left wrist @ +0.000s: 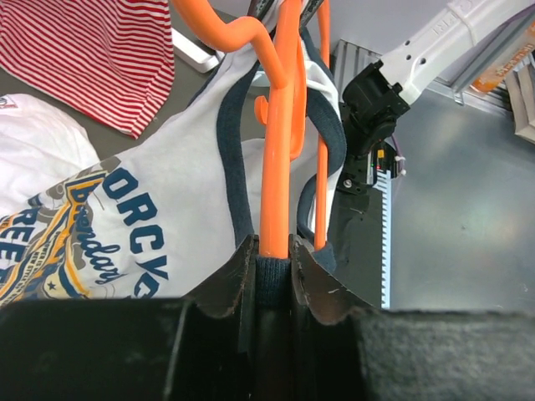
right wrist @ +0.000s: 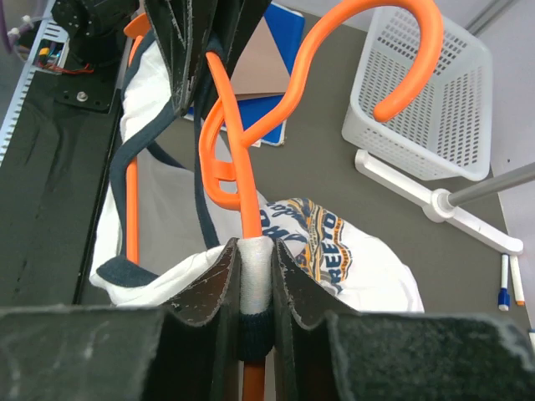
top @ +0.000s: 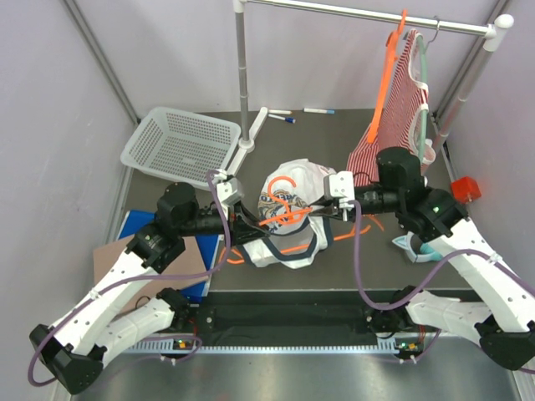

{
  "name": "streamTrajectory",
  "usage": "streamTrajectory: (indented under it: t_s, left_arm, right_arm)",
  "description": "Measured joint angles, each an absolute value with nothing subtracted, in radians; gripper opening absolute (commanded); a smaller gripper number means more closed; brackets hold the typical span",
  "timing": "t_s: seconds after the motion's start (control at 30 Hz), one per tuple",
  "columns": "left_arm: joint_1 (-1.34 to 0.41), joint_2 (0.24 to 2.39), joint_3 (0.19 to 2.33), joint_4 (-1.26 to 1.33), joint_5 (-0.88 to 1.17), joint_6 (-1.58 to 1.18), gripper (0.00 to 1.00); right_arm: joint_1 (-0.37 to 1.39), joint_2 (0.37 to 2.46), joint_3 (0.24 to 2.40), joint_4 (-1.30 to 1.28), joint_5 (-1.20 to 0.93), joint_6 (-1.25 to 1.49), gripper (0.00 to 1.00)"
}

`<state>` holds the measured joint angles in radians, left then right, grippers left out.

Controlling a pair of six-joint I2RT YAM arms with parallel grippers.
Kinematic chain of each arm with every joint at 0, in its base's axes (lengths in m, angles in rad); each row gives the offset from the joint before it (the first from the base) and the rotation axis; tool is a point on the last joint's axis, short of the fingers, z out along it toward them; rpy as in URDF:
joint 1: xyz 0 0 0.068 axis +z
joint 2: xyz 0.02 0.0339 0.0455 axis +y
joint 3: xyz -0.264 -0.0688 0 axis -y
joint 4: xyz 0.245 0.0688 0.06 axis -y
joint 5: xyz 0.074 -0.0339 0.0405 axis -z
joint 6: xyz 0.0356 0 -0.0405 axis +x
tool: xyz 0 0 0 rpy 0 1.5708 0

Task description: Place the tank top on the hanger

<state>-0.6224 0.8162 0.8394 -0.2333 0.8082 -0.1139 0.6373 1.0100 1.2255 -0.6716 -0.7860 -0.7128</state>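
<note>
The white tank top [top: 294, 185] with navy trim and a graphic print hangs bunched at the table's middle, between my two grippers. The orange hanger [top: 282, 215] runs through it, its hook curling over the cloth. My left gripper [top: 242, 220] is shut on a navy strap wrapped over one hanger arm [left wrist: 276, 150], with the printed chest [left wrist: 125, 225] to its left. My right gripper [top: 324, 209] is shut on the white strap end with its navy hem, over the other hanger arm [right wrist: 236, 167]. The hook [right wrist: 393, 50] points up and away in the right wrist view.
A white basket [top: 180, 146] sits at the back left. The rack's upright pole [top: 242, 75] and rail [top: 368, 15] stand behind. On the rail hang a red-and-white striped top [top: 399, 109] and another orange hanger [top: 384, 79]. Markers [top: 284, 115] and a blue folder [top: 142, 227] lie on the table.
</note>
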Motion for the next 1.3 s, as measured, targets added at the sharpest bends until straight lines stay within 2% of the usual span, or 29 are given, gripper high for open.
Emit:
streamTrajectory:
  t_s: [0.03,0.1,0.13,0.23,0.3,0.57,0.87,1.07,1.3]
  left_arm:
    - [-0.622,0.816,0.839,-0.233,0.798,-0.113,0.00]
    - [-0.623,0.816,0.839,-0.231,0.776,-0.112,0.00]
    - [-0.623,0.815,0.839,-0.233,0.762,-0.111,0.00]
    - [-0.623,0.814,0.834,-0.241,0.709,-0.109,0.00]
    - [-0.623,0.815,0.828,-0.245,0.672,-0.108,0.00]
    - [-0.624,0.815,0.826,-0.262,0.418,-0.106,0.00]
    - [-0.624,0.922,0.855,-0.266,0.043,-0.104,0.00]
    - [-0.624,1.113,0.998,-0.286,-0.058,-0.074,0.00]
    - [-0.624,1.290,1.237,-0.304,-0.099,-0.014,0.00]
  right_arm:
    - [0.636,1.010,1.224,-0.665,-0.783,-0.706,0.28]
    - [0.635,1.010,1.220,-0.644,-0.775,-0.689,0.46]
    - [0.633,1.010,1.217,-0.625,-0.770,-0.678,0.66]
    - [0.626,1.009,1.209,-0.567,-0.748,-0.647,0.79]
    - [0.625,1.008,1.201,-0.533,-0.725,-0.626,0.84]
    - [0.624,0.959,1.100,-0.363,-0.561,-0.480,0.94]
    - [0.619,0.731,0.855,-0.125,-0.290,-0.236,0.95]
    - [0.619,0.601,0.696,-0.047,-0.219,-0.142,0.96]
    - [0.619,0.528,0.628,-0.010,-0.188,-0.115,0.97]
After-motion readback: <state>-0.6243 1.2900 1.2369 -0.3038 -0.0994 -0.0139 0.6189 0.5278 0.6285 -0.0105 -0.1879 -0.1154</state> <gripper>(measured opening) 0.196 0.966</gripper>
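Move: Ahead of the left hand by roughly 52 cm, 16 cm to its right and 28 cm higher, is the bare left half of the rack's rail. The rack's left post foot is about 54 cm ahead, 6 cm left and 25 cm down; the basket is some 47 cm ahead, 32 cm left and 20 cm down. From the right hand, that bare rail lies about 49 cm ahead, 2 cm right and 26 cm up. Swinging forward about 20 cm with the hanger and tank top still pinched, the left hand heads towards the rack, dipping about 5 cm before rising back and turning some 50 degrees counter-clockwise. The right hand opens wide and lets go of the hanger's shoulder and strap, drifting forward about 5 cm, then withdrawing rightward while turning clockwise. ##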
